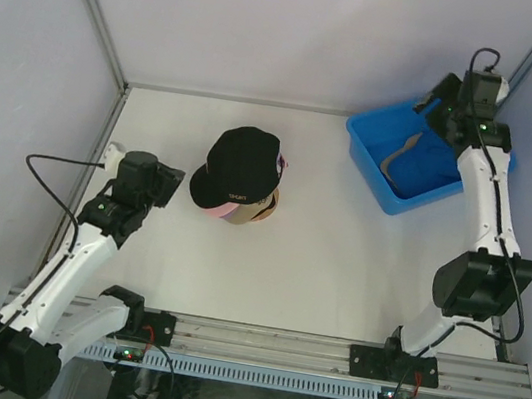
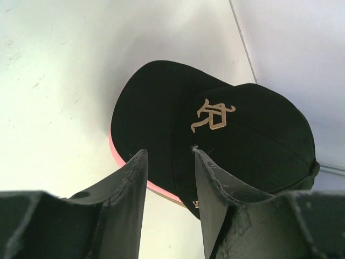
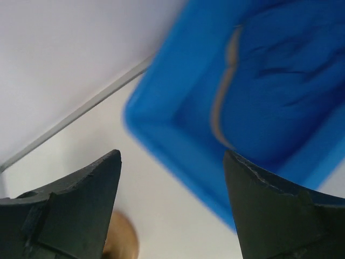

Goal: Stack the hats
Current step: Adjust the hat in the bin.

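The hats are stacked mid-table: a black cap [image 1: 239, 163] with an embroidered logo [image 2: 213, 115] lies on top, and pink [image 2: 115, 155] and tan [image 1: 256, 213] caps show beneath it. A blue hat [image 1: 425, 164] with a tan brim edge lies inside the blue bin [image 1: 372, 156]. My left gripper [image 1: 175, 183] hovers just left of the stack. In the left wrist view this gripper [image 2: 170, 152] is open over the black brim with nothing between its fingers. My right gripper [image 1: 435, 103] is raised over the bin's far side. In the right wrist view it [image 3: 172, 154] is wide open and empty, with the blue hat [image 3: 280, 70] ahead.
The bin [image 3: 178, 140] sits at the back right, close to the right wall. Grey walls enclose the table on the left, back and right. A blurred tan shape [image 3: 121, 237] shows low in the right wrist view.
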### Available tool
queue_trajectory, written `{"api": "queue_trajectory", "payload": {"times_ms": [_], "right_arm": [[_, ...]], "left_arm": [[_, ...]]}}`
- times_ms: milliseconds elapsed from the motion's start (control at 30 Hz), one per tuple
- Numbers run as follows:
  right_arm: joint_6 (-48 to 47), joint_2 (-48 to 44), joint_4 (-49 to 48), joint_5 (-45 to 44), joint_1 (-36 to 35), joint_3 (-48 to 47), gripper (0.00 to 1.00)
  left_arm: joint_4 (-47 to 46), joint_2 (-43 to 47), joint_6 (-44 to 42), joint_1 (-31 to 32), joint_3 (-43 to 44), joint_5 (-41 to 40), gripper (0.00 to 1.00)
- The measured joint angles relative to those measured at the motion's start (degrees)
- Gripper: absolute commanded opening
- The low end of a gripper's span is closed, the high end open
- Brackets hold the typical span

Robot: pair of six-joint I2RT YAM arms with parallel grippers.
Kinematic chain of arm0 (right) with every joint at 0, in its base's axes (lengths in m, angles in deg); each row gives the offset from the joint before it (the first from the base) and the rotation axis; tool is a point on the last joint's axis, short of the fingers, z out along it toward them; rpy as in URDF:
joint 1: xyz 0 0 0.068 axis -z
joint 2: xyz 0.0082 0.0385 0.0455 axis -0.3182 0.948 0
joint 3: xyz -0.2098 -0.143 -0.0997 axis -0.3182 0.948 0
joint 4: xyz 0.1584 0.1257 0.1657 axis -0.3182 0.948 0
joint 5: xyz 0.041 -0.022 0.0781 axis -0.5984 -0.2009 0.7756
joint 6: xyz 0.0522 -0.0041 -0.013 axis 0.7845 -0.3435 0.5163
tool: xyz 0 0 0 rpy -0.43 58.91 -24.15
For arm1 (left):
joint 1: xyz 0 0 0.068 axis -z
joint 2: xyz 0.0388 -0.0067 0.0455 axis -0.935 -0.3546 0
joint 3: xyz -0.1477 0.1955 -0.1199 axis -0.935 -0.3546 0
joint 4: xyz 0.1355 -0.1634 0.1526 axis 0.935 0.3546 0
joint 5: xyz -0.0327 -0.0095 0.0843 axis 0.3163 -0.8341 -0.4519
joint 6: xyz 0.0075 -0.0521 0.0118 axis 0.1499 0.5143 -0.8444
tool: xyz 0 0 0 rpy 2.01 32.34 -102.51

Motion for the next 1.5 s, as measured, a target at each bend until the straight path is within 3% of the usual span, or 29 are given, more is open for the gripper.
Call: {"api": "queue_trajectory", "payload": {"times_ms": [367, 1133, 1167, 1233, 1367, 1500], "right_arm": [[0.9, 13.7, 2.1, -12.1, 9.7, -1.7, 0.79], [3.5, 35.5, 4.6, -15.0, 14.8, -16.8, 0.74], [3.5, 36.0, 4.8, -14.6, 14.8, -16.8, 0.72], [3.7, 37.0, 5.0, -13.6, 14.9, -16.8, 0.58], [4.5, 37.9, 4.9, -11.2, 15.2, -16.8, 0.14], [5.4, 37.7, 4.1, -10.2, 15.2, -16.7, 0.09]], "left_arm": [[-1.3, -2.9, -2.7, 5.9, 0.0, -2.4, 0.44], [-7.6, -3.9, -7.0, 7.5, 0.0, -4.2, 0.43], [-7.6, -3.8, -7.0, 7.5, 0.0, -4.3, 0.43], [-7.6, -3.6, -7.0, 7.5, 0.0, -4.6, 0.43], [-7.5, -2.9, -7.1, 7.5, 0.0, -4.9, 0.43], [-7.4, -2.0, -7.1, 7.5, 0.0, -5.3, 0.43]]}}
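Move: The blue hat lies in the bin, its middle some 7 cm ahead of the right hand, about 16 cm to its right and 25 cm below; the bin's middle is nearly the same spot. The hat's tan band is roughly 4 cm ahead, 6 cm right. From the left hand the black hat atop the stack is about 4 cm ahead, 11 cm right and a little lower, the pink brim edge under it some 4 cm back and 8 cm right. Sweeping right and then mostly down into the bin, the right hand drops about 23 cm and ends 17 cm to the right and 7 cm farther forward, tipping down and turning clockwise some 25 degrees each; at the bottom its wide-open fingers close and pinch the blue hat's cloth near the top button. The left hand, half open, edges about 3 cm right towards the black hat, dipping slightly before rising. ##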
